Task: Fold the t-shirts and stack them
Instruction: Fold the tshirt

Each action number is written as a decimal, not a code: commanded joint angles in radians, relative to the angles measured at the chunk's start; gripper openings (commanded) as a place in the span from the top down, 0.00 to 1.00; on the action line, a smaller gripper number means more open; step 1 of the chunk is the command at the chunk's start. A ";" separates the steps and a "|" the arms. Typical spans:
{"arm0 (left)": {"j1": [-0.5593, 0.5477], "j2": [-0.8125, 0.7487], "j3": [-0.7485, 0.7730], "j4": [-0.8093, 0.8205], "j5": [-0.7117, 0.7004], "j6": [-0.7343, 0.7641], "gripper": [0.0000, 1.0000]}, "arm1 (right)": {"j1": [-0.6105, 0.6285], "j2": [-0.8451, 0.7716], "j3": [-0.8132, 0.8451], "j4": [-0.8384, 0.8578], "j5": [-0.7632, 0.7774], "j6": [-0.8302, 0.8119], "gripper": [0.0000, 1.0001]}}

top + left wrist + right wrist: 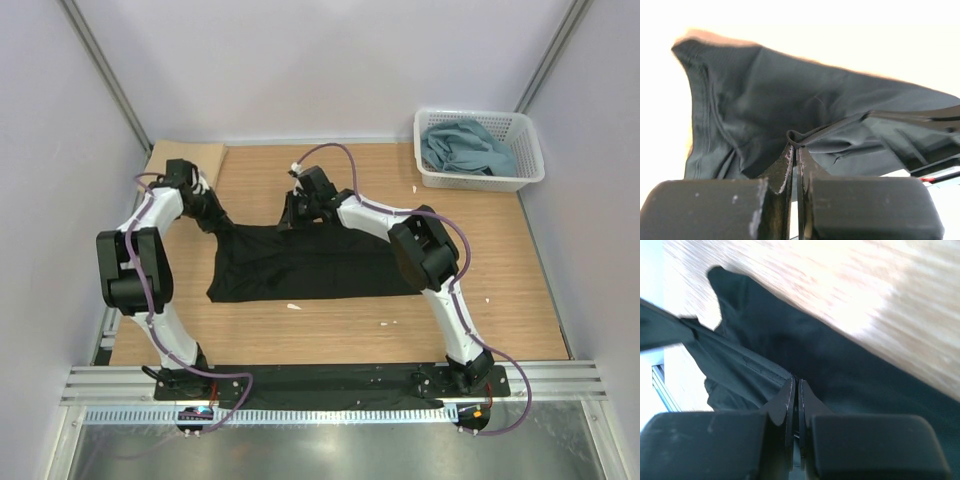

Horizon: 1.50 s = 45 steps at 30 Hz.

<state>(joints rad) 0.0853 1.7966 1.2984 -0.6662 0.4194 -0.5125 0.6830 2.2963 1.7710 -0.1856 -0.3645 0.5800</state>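
Note:
A black t-shirt (310,265) lies spread on the wooden table (330,335), its far edge lifted at two points. My left gripper (216,220) is shut on the far left edge. In the left wrist view, a folded hem of the black t-shirt (765,95) is pinched at the tip of the left gripper (796,149). My right gripper (291,215) is shut on the far edge a little to the right. In the right wrist view, the right gripper (795,382) clamps a seam of the black t-shirt (850,370). A tan piece of cardboard (188,158) lies flat at the back left.
A white lattice basket (482,181) stands at the back right with a crumpled blue-grey t-shirt (465,146) inside. Small white scraps (293,306) lie near the black shirt's front edge. White walls close in the table on three sides.

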 commanded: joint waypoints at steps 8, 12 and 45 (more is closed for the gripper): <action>-0.039 0.112 0.134 0.008 0.050 0.026 0.98 | -0.005 -0.121 -0.143 0.090 0.009 0.055 0.96; -0.067 0.136 0.165 0.005 0.055 0.034 0.98 | -0.005 -0.144 -0.189 0.101 0.022 0.057 0.96; -0.128 0.314 0.280 -0.059 0.052 0.098 0.97 | -0.005 -0.235 -0.352 0.149 0.101 0.103 0.97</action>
<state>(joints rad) -0.0402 2.1109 1.5444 -0.7197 0.4774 -0.4362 0.6804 2.1235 1.4158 -0.0521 -0.2844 0.6876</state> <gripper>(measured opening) 0.033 0.076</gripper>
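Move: My left hand is pinching the t-shirt. The place I take that cloth to lies about 2 cm ahead and 6 cm to its right, some 5 cm lower, just inside the shirt's far edge. From that hand the shirt's middle is roughly 7 cm back and 21 cm right, the beige pad 14 cm ahead and 10 cm left. My right hand's pinch goes 4 cm back, 4 cm right and 3 cm down; the shirt's middle is 9 cm back and 7 cm right of that hand. Keeping both pinches shut, I carry the lifted strip of t-shirt to my right over the cloth lying below and lower it. My left hand goes about 6 cm right and 3 cm forward while sinking some 5 cm, turning about 10 degrees clockwise; my right hand goes right and back, about 4 cm each, and slightly down. ##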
